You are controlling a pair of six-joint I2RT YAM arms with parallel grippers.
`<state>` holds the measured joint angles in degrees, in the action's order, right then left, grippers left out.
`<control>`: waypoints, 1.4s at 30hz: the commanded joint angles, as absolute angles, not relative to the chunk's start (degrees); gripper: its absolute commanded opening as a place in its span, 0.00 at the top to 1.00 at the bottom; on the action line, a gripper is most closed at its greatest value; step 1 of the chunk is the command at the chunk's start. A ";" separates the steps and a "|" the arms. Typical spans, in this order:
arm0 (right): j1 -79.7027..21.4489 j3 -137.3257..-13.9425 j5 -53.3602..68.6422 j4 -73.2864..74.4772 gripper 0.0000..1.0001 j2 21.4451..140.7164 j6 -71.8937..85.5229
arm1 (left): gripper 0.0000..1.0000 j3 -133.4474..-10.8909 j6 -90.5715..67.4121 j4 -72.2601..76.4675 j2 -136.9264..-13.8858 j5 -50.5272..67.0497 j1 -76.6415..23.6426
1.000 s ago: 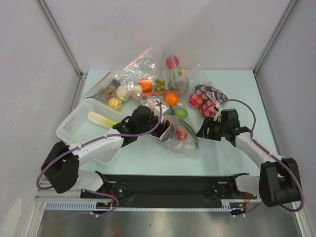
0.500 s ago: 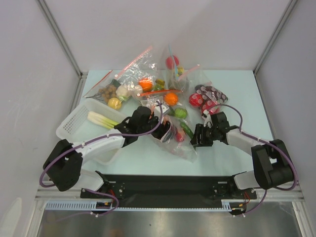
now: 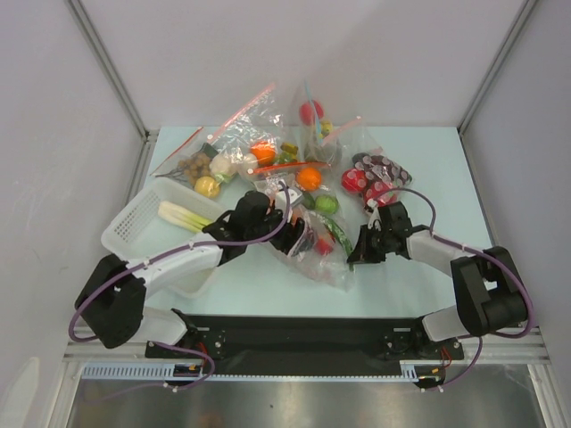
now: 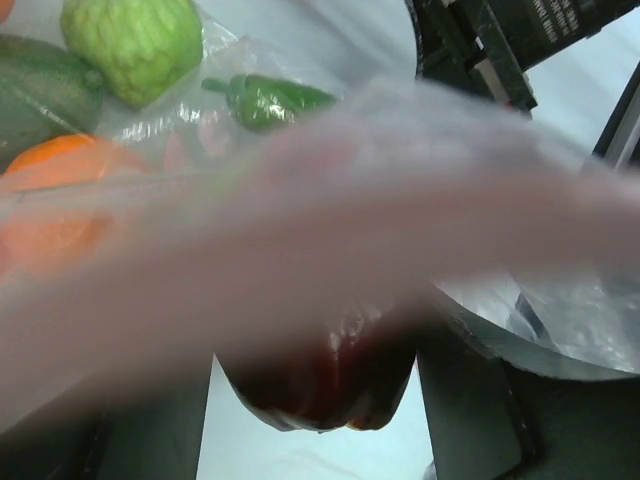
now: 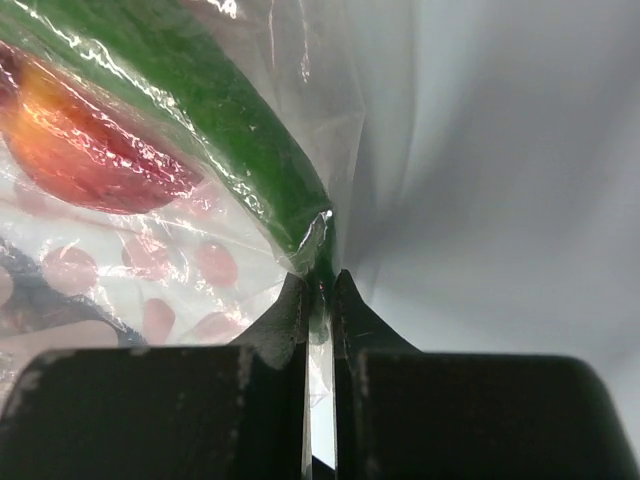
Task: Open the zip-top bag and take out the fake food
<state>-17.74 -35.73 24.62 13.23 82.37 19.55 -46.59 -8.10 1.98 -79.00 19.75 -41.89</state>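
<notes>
The zip-top bag (image 3: 323, 254) lies crumpled at the table's middle, holding a red fruit (image 3: 326, 243) and a long green piece (image 3: 340, 234). My left gripper (image 3: 293, 234) is at its left end, shut on the plastic around a dark red apple (image 4: 320, 380); the pale pink zip strip (image 4: 330, 200) blurs across the left wrist view. My right gripper (image 3: 355, 256) is shut on the bag's right edge; in the right wrist view its jaws (image 5: 320, 290) pinch clear film beside the green piece (image 5: 230, 120). The leek (image 3: 183, 216) lies in the basket.
A white basket (image 3: 134, 227) stands at the left. Smaller bags of toy food are piled at the back (image 3: 241, 147), with a red spotted bag (image 3: 370, 174) at the right. An orange (image 3: 309, 178) and a green fruit (image 3: 327, 202) lie behind the bag.
My right gripper has moved left from the open table to the bag's right edge and pinched it. The left gripper has stayed in place.
</notes>
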 commanded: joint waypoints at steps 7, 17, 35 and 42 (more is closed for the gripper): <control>-13.63 -37.79 19.07 15.73 1.00 80.68 18.28 | 0.53 -44.74 -8.96 -5.27 -64.44 16.79 -38.50; -12.66 -37.79 18.81 15.82 1.00 80.16 17.93 | 0.52 -47.11 -8.96 -17.74 -52.40 6.69 -35.86; -12.22 -38.41 20.48 15.91 1.00 79.54 17.23 | 0.19 -36.74 -23.64 -16.35 -42.18 -23.46 -11.51; -12.22 -38.50 20.57 15.73 1.00 79.80 17.05 | 0.00 -35.25 -24.70 -16.00 -44.30 -24.78 -11.25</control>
<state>-12.60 -36.97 20.12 15.99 80.90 17.93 -35.33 -23.14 -18.46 -44.75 -22.57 -11.75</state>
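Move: The left hand already grips a dark red fruit at the zip bag's mouth; the white basket it goes to lies about 35 cm left, level ahead, 11 cm below, its celery about 28 cm left, 4 cm ahead. The red-yellow apple in the bag is 8 cm right, 2 cm back, 10 cm below. The right hand pinches the bag's corner, with that apple 8 cm left and 5 cm ahead, and the basket some 53 cm left and 7 cm ahead. Left hand carries the fruit some 30 cm left and opens over the basket; right tugs the bag rightward. ##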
